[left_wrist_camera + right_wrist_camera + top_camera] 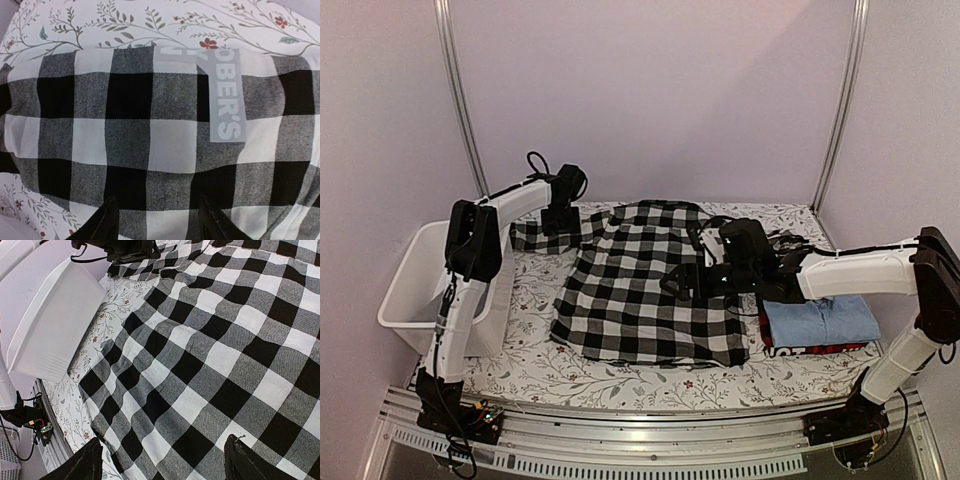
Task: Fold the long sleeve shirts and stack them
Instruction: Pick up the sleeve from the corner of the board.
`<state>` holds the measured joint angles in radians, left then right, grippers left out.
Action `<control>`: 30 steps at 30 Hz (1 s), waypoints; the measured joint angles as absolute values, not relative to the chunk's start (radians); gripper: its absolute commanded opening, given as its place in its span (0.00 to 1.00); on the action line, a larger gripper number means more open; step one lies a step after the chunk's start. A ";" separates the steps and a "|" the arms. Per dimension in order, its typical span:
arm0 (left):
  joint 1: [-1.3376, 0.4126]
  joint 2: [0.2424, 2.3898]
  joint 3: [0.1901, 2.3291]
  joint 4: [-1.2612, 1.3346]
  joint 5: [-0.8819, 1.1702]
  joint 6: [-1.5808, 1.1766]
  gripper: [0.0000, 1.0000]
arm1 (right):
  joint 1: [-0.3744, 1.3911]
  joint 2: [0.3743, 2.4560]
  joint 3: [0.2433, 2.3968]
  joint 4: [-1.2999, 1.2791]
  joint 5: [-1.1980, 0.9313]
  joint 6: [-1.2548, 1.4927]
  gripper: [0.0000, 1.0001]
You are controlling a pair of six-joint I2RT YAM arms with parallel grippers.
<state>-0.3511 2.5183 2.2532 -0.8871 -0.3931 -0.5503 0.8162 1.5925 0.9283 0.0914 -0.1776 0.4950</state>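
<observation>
The large black-and-white checked shirt (640, 290) lies spread flat on the flowered table cover, one sleeve (542, 237) stretched out to the left. My left gripper (560, 218) hovers over that sleeve. In the left wrist view the gripper (157, 220) is open above the sleeve's checks (130, 130) and its white lettering (227, 110). My right gripper (685, 283) is open over the shirt's right side, and the right wrist view shows the open gripper (162, 462) above the cloth (215, 340). At the right, a folded light blue shirt (820, 320) rests on a red-and-black one (810, 350).
A white plastic tub (415, 285) stands at the table's left edge, also visible as the tub (45, 335) in the right wrist view. A metal rail (640, 435) runs along the near edge. Dark cloth (785, 242) lies behind the right arm.
</observation>
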 measured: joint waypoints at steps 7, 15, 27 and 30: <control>-0.288 2.531 2.254 -0.868 -0.311 -0.581 0.51 | 0.816 1.592 0.928 0.073 -0.186 0.492 0.82; -0.287 2.531 2.220 -0.854 -0.289 -0.592 0.50 | 0.816 1.592 0.928 0.073 -0.195 0.497 0.81; -0.334 2.531 2.144 -0.797 -0.291 -0.611 0.22 | 0.816 1.591 0.921 0.075 -0.216 0.509 0.81; -0.333 2.529 2.136 -0.779 -0.284 -0.610 0.06 | 0.816 1.588 0.905 0.073 -0.219 0.509 0.80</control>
<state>-0.3328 2.5286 2.1361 -0.7788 -0.2840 -0.6102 0.8158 1.5875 0.9054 0.0734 -0.2188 0.5087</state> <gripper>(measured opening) 0.183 0.806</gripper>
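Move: The left hand hangs over the plaid shirt's left sleeve; the spot for the fingers is some 5 cm below and about 1 cm back. The shirt's body spreads with its middle roughly 19 cm to this hand's right and 14 cm back, while the white bin's middle lies about 24 cm to its left and 19 cm back. From the right hand, that sleeve spot is about 25 cm ahead, 25 cm left and 14 cm below. Mostly down, about 4 cm in all, the left hand settles onto the sleeve: it first swings some 2 cm left with a small reach forward, then sinks while easing back and to the right. Once low, the half-open fingers close most of the way and pinch up a small fold of sleeve between the tips, the wrist rolled slightly. ##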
